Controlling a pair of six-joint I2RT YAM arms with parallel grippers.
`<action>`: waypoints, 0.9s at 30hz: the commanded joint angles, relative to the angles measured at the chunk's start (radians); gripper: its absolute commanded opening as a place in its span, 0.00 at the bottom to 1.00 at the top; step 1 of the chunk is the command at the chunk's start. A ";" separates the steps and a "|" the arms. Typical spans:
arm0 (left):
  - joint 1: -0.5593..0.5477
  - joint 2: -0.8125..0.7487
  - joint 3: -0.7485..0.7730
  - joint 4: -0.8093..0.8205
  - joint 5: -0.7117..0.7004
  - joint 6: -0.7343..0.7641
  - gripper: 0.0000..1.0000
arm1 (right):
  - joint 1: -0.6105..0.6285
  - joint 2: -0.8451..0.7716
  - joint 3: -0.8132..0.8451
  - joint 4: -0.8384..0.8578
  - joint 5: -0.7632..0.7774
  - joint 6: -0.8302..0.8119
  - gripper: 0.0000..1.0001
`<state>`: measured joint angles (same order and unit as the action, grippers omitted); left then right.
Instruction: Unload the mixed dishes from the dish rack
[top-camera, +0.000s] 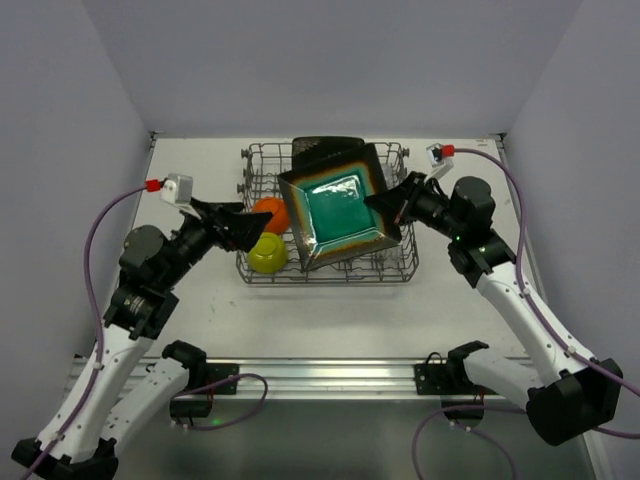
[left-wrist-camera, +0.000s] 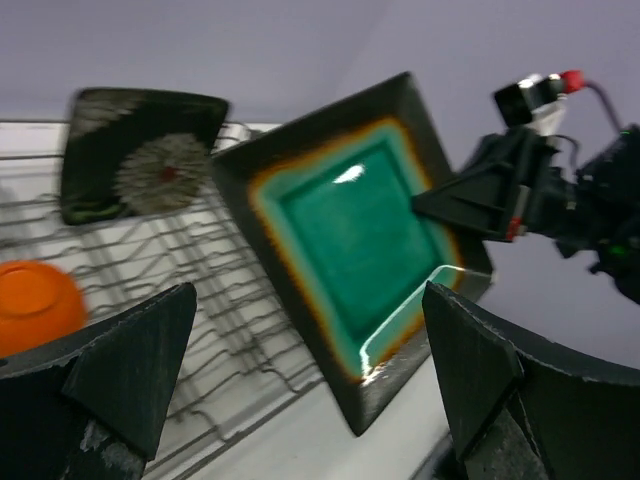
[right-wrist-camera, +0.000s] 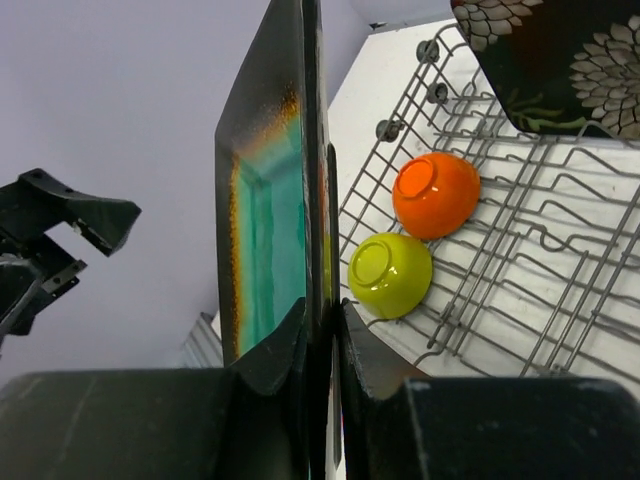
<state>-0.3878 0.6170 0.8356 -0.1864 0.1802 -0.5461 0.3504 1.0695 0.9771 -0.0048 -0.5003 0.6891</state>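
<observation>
My right gripper (top-camera: 388, 205) is shut on the right edge of the teal-centred square black plate (top-camera: 340, 215) and holds it tilted above the dish rack (top-camera: 330, 281). In the right wrist view the fingers (right-wrist-camera: 320, 310) pinch the plate (right-wrist-camera: 270, 220) edge-on. Inside the rack lie an orange bowl (top-camera: 272, 213) and a yellow-green bowl (top-camera: 267, 253), both upside down. A flowered black plate (top-camera: 325, 146) stands at the rack's back. My left gripper (top-camera: 240, 228) is open at the rack's left side, close to the bowls, holding nothing. Its wrist view faces the teal plate (left-wrist-camera: 350, 230).
The rack sits mid-table on the white tabletop (top-camera: 200, 180). Grey walls close in the back and both sides. A metal rail (top-camera: 320, 375) runs along the near edge between the arm bases.
</observation>
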 joint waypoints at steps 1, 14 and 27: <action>-0.005 0.111 -0.047 0.348 0.404 -0.233 1.00 | -0.011 -0.135 -0.075 0.406 0.055 0.205 0.00; -0.020 0.389 -0.081 0.586 0.559 -0.405 0.97 | -0.065 -0.181 -0.152 0.506 -0.075 0.236 0.00; -0.031 0.446 -0.096 0.746 0.622 -0.402 0.46 | -0.073 -0.120 -0.146 0.617 -0.228 0.274 0.00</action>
<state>-0.4137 1.0660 0.7525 0.4717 0.7631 -0.9394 0.2855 0.9718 0.7925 0.3885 -0.7139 0.8932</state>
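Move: To the left hand's right by about 18 cm, some 7 cm ahead and 5 cm lower, is the middle of the green plate, its left rim nearer. The orange bowl lies roughly 16 cm ahead and 26 cm below that hand, the yellow-green bowl 8 cm ahead and 27 cm below, both about level sideways. The right hand already grips the plate, whose middle is about 7 cm left, 3 cm ahead and 3 cm below. Swinging some 11 cm right to the green plate's left edge, the left hand dips about 4 cm and comes halfway back up, turning roughly 35 degrees clockwise; late on, its open fingers close about halfway around that edge. The right hand keeps its grip and draws the plate back about 4 cm, first sinking slightly, then rising. ##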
